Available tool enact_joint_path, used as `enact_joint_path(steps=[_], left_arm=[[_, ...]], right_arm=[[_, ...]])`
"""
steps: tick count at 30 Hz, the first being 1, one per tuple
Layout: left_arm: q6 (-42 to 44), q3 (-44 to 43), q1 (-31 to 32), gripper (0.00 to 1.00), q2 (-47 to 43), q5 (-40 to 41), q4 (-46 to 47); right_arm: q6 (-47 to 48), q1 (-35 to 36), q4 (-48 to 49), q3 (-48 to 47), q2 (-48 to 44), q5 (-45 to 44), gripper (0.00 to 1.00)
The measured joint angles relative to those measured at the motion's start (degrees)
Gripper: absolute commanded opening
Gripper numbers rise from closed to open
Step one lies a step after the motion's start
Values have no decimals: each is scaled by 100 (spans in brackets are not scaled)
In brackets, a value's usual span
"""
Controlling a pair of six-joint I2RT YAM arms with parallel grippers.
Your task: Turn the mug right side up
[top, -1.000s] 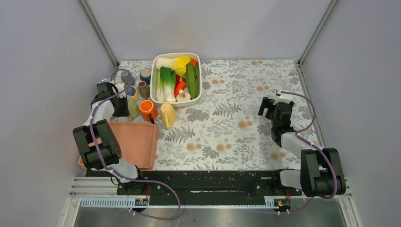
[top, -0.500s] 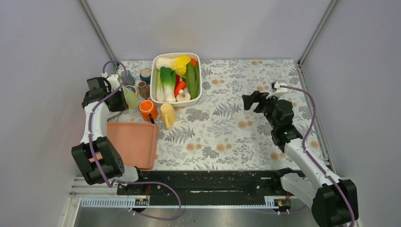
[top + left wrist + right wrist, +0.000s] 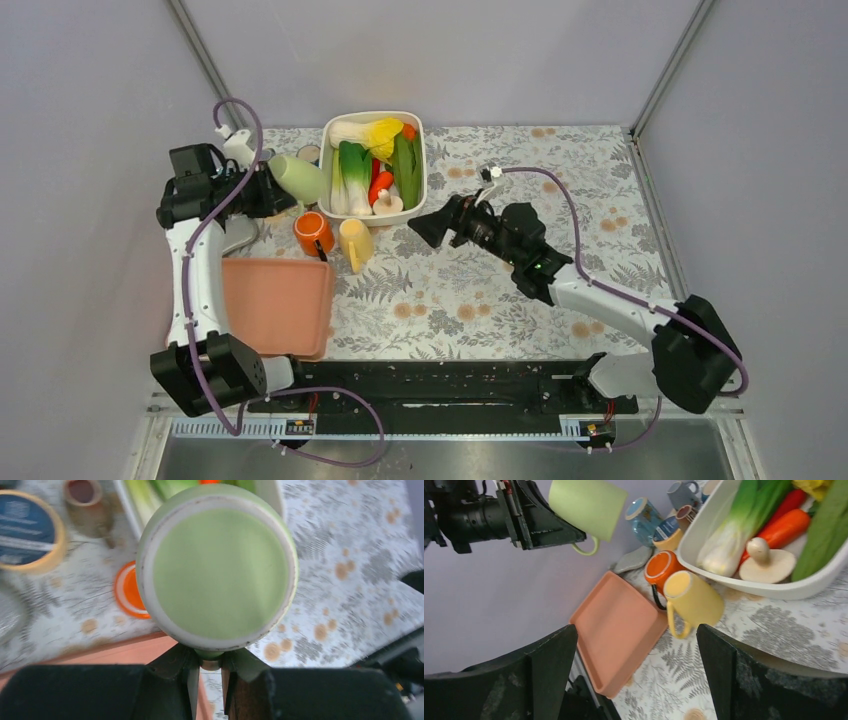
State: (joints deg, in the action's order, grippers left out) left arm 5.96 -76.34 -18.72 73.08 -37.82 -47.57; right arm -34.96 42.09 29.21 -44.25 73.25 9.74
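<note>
A light green mug (image 3: 296, 178) hangs in the air above the cluster of cups at the back left, lying roughly on its side. My left gripper (image 3: 262, 190) is shut on its handle. In the left wrist view the mug's flat base (image 3: 217, 570) faces the camera and the handle sits pinched between the fingers of the left gripper (image 3: 210, 662). My right gripper (image 3: 425, 226) is stretched out over the middle of the table, open and holding nothing. In the right wrist view, the right gripper (image 3: 636, 630) faces the green mug (image 3: 586, 507), well short of it.
A yellow mug (image 3: 355, 243) and an orange mug (image 3: 313, 232) stand in front of the white dish (image 3: 372, 117) of vegetables. A salmon tray (image 3: 280, 300) lies at the near left. Small cups (image 3: 32, 530) stand below the lifted mug.
The left arm has lifted the green mug out of the cup cluster and swung it up and to the right. The right arm has reached left towards the table's middle, still open.
</note>
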Motion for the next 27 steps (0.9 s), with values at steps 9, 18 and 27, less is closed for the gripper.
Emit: enact_joint_path(steps=[9,18,27], left_arm=[[-175,-153,1478,0,-24,-940,-407],[-444,-260,2107,0,-28,-1521,-420],[-516,17,2426,0,-28,-1816,-140]], right_arm=[[-1073,341,1143,-813,1217,424,99],[-1794,361,1954,-911,1742,658,87],[-2004,361,2354,-955,1792,774,41]])
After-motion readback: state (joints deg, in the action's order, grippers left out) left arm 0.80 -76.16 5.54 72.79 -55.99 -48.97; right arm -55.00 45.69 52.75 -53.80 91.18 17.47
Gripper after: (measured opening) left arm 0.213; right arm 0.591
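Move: Some 32 cm to the right of the left hand, which already grips the green mug, and about 5 cm nearer the base at nearly equal height, wait the right hand's open fingers. Some 20 cm below the left hand are the orange mug 3 cm ahead, the yellow mug 10 cm right and 1 cm ahead, and the vegetable box 19 cm ahead, 16 cm right. From the right hand the green mug lies about 30 cm left, 9 cm ahead and 3 cm above. Swinging the held green mug right over the yellow mug towards the right gripper, the left hand travels some 17 cm, drawing back about 7 cm and turning clockwise by roughly 35 degrees, grip kept. The right hand comes to meet it, about 8 cm left and 5 cm up, rolling its left side up some 20 degrees, then partly closes its fingers around the mug's mouth end. ##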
